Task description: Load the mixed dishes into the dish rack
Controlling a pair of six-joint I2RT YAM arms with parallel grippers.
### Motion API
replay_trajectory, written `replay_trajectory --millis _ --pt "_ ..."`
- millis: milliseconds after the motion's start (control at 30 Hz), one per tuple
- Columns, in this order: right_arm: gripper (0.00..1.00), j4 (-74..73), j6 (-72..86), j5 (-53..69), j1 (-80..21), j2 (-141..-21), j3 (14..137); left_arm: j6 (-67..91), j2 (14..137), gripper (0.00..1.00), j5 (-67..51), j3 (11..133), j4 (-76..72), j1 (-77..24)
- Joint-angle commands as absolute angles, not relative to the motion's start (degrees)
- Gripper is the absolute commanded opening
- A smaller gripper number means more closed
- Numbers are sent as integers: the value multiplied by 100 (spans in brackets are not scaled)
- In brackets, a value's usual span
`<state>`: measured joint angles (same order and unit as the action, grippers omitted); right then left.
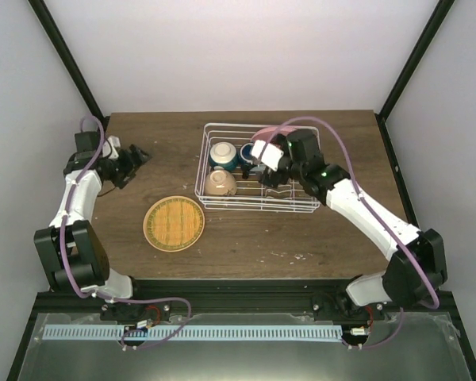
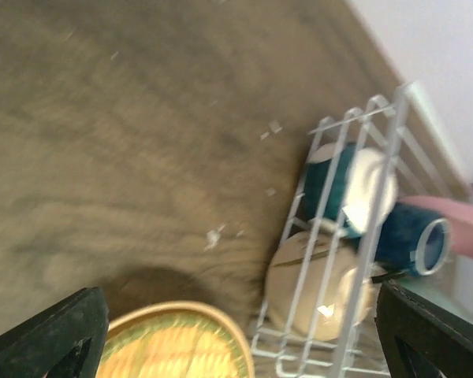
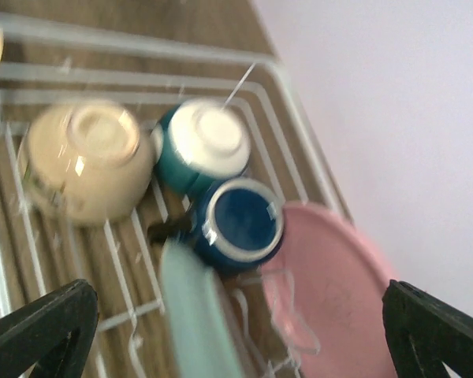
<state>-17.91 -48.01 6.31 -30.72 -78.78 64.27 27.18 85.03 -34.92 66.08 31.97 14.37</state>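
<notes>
The white wire dish rack (image 1: 254, 208) stands at the table's far middle. In it lie an upturned cream bowl (image 1: 220, 183), a white-and-blue bowl (image 1: 223, 154), a dark blue mug (image 3: 238, 224) upside down and a pink plate (image 3: 331, 291) leaning on edge among the prongs. My right gripper (image 3: 236, 339) hovers over the rack, wide open, its fingers on either side of the pink plate and apart from it. The tan-yellow woven plate (image 1: 174, 224) lies flat on the table left of the rack. My left gripper (image 1: 135, 159) hangs open and empty above the table's left.
A pale green plate edge (image 3: 197, 315) stands upright in the rack beside the pink plate. Small white flecks (image 2: 214, 235) lie on the wood near the rack's left side. Black frame posts rise at the table's back corners.
</notes>
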Motion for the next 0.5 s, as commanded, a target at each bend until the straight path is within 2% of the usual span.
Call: replay_trajectory --millis 0,233,467 --pt "100 -1384 -3089 1023 -3120 -8387 7582 2194 8202 94 -2343 6767 4772 1147" --pt "100 -3394 -1695 880 -3122 -10437 10631 2105 7798 93 -1634 6305 5837 229" --pt "100 -3240 -1141 1009 -3123 -10551 11102 2153 7610 94 -1242 5801 6237 -212"
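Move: The woven plate lies flat on the table, roughly 16 cm back, 8 cm right and 17 cm below the left hand; the tan bowl in the rack is some 22 cm right of this hand and 3 cm back. From the right hand that plate is about 27 cm left, 12 cm back and 22 cm down. The green plate stands 3 cm ahead and 5 cm right of the right hand, the blue mug 9 cm ahead and 3 cm left. Back, down and a little right, the open left hand travels about 15 cm to come over the near-left part of the woven plate, its fingers tipping further down by some 25 degrees. The open right hand goes forward, up and left, away from the green plate and over the blue mug, rolling its left side up, then sinks a few centimetres at the end. ##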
